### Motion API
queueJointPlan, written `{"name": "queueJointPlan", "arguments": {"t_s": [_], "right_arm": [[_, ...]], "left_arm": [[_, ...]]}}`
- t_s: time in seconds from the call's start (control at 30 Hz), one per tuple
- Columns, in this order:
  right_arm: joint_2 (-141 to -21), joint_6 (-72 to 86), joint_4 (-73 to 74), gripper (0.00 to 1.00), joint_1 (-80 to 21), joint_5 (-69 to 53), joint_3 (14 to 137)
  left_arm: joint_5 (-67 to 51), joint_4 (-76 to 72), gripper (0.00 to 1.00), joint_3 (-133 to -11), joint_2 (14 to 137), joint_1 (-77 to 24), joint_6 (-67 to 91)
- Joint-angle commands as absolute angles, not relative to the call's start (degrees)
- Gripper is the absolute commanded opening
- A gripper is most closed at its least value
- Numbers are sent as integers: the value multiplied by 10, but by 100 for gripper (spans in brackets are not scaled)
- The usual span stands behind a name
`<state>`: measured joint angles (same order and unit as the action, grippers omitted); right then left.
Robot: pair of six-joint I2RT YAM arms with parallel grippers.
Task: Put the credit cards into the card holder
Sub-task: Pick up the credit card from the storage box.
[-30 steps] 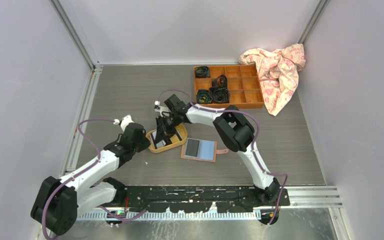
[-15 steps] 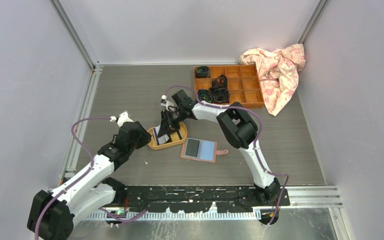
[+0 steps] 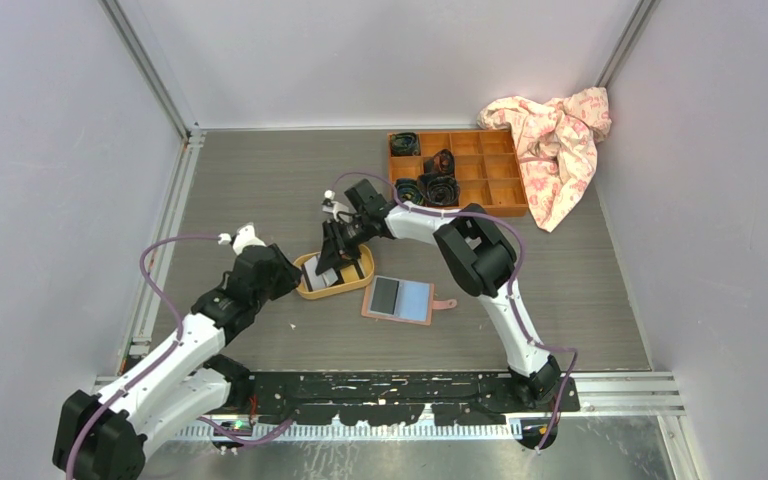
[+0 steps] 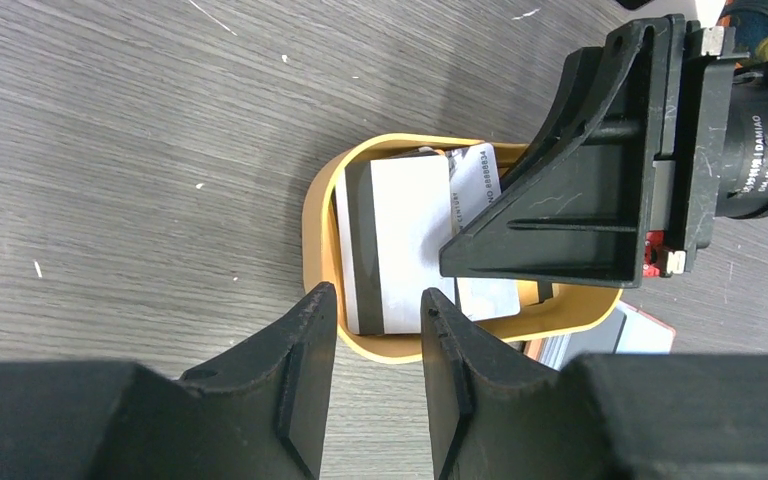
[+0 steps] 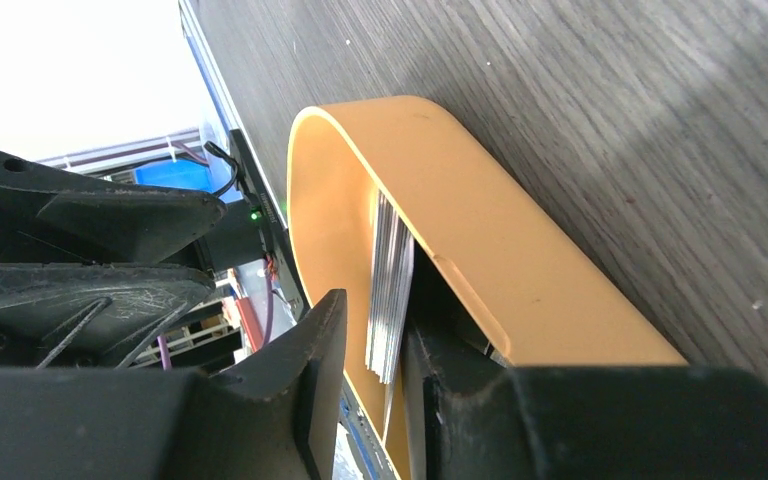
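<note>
Several white credit cards with black stripes stand stacked in a yellow oval tray. My right gripper reaches down into that tray. In the right wrist view the credit cards appear edge-on between its fingers, leaning on one finger with a gap to the other, so it is open. My left gripper is open and empty, just short of the tray's near end. The card holder, a pink wallet, lies unfolded flat just right of the tray.
An orange-brown wooden compartment box holding dark coiled items sits at the back right. A pink patterned cloth is bunched beside it. White walls enclose the grey table on three sides.
My left gripper has opened and drawn back a little from the tray's left end. My right gripper has shifted slightly along the tray and its jaws have widened round the cards.
</note>
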<state>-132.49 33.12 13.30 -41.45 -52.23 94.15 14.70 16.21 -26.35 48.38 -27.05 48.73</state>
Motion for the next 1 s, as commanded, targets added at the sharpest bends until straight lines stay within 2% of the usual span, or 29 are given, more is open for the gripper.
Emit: {"name": "queueJointPlan", "arguments": {"t_s": [0.0,0.37,0.63,0.97], "right_arm": [[-1296,331,120,32,-404,-534,937],[-1287,321,135,32,-392,-519,933],[-1278,309,146,28,-381,-499,926],[-1250,269,172,5,-369,-467,916]], "left_arm": [[136,156,38,-279,466,-273,471],[112,157,38,-279,447,-272,458],[97,157,38,-279,435,-272,450],[53,141,41,-272,411,-273,438]]}}
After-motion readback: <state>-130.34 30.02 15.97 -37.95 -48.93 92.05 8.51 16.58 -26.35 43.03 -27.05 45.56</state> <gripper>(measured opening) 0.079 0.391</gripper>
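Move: The credit card that the right hand works at leans in the storage box, about 2 cm to the right of its fingertips, 1 cm back and 2 cm below. The white card with the black stripe stands about 2 cm to the hand's left, level with it and also 2 cm below. The open card holder lies some 16 cm to the right, 6 cm back and 4 cm lower. From the left hand, the credit card is roughly 8 cm right, 2 cm ahead and 6 cm below. Rightward and forward, almost level, the right hand drags its part-open fingertips about 4 cm across the cards in the storage box, away from the striped card. Over the last stretch it sinks slightly and its fingers close nearly shut at the leaning card's upper edge. The empty left hand rises about 2 cm and drifts right, swinging slightly clockwise. ##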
